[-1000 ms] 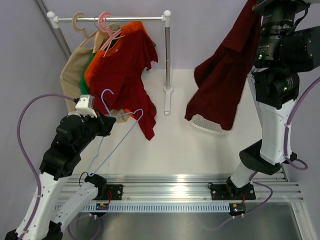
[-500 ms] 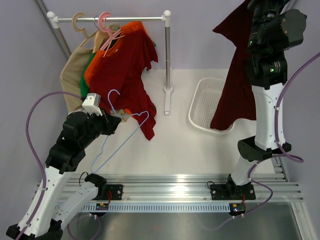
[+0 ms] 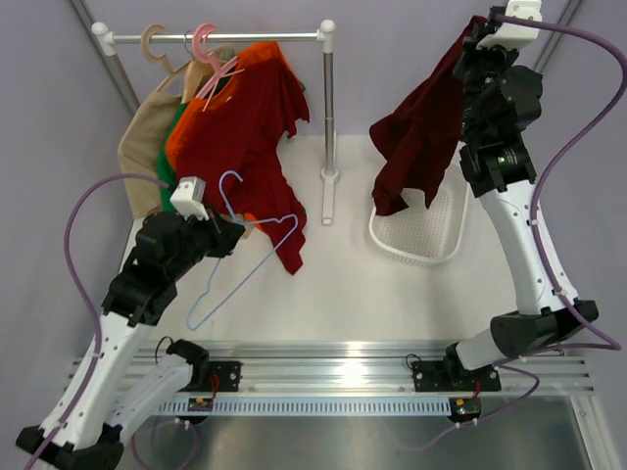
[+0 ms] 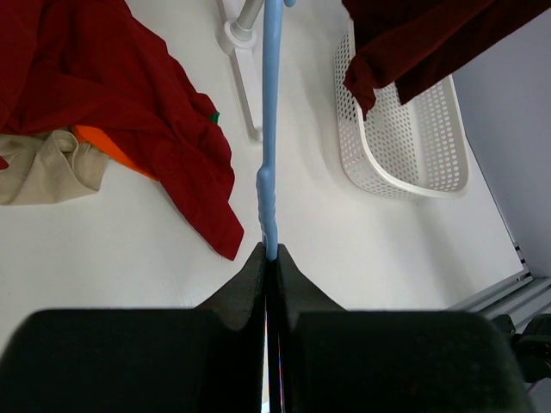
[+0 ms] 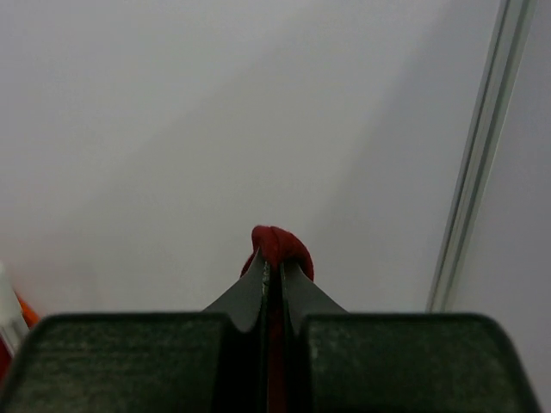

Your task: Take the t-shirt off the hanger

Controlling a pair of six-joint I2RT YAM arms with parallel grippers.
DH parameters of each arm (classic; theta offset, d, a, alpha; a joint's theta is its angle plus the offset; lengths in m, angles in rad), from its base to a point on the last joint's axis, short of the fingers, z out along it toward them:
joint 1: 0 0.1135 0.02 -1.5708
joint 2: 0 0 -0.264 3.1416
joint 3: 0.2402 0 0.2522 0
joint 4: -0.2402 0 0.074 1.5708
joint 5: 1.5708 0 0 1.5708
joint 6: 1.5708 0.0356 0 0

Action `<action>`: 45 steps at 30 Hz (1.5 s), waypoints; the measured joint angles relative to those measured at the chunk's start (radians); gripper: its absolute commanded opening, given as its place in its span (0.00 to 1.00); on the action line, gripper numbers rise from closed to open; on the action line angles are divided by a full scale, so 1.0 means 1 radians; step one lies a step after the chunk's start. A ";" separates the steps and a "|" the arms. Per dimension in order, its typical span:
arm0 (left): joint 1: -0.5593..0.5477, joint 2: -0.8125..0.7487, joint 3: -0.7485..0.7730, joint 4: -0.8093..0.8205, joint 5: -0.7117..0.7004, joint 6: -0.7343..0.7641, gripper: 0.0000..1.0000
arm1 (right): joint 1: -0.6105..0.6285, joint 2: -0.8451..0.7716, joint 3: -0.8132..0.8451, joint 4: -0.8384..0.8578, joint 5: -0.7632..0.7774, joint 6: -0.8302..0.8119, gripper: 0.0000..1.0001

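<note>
The maroon t-shirt [image 3: 419,132] hangs limp from my right gripper [image 3: 468,51], which is shut on a fold of it high at the back right, above the basket. In the right wrist view a bunch of the t-shirt [image 5: 281,243] sticks out between the closed fingers of that gripper [image 5: 274,268]. The pale blue wire hanger [image 3: 263,257] is bare and held in the air by my left gripper [image 3: 235,229], which is shut on it near the hook. In the left wrist view the hanger [image 4: 270,120] runs straight up from the gripper [image 4: 271,255], with the t-shirt [image 4: 430,43] at the upper right.
A white perforated basket [image 3: 443,240] lies under the t-shirt and shows in the left wrist view [image 4: 413,155]. A rack [image 3: 327,108] at the back left holds a brighter red shirt [image 3: 240,137], orange and beige clothes, and pink and beige hangers. Its foot stands mid-table.
My right arm has swung down and left, lowering the t-shirt toward the basket. My left gripper has shifted slightly right with the hanger.
</note>
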 measured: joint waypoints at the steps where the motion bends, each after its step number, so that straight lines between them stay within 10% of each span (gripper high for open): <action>1: 0.000 0.006 -0.001 0.008 0.000 -0.001 0.00 | -0.003 -0.036 -0.110 0.034 0.010 0.010 0.00; 11: -0.015 0.022 -0.003 0.098 -0.016 -0.006 0.00 | -0.077 -0.110 -0.660 0.120 0.097 0.199 0.00; 25: -0.029 0.051 -0.002 0.110 -0.031 -0.006 0.00 | -0.077 -0.282 -0.288 0.095 0.097 0.195 0.00; 45: -0.045 0.090 0.037 0.123 -0.039 0.002 0.00 | -0.077 -0.087 -0.459 -0.013 -0.087 0.243 0.00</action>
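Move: The white basket stands almost straight below the right hand, which holds the red t-shirt high: roughly 55 cm down, some 6 cm left and about level in reach. The rack post is about 28 cm to the hand's left and 7 cm farther out, its middle 33 cm lower. From the left hand, holding the blue hanger, the basket lies about 19 cm ahead, 41 cm right and 23 cm lower. The right hand, still pinching the t-shirt, whips down about 23 cm, up and back, then down towards the basket. ##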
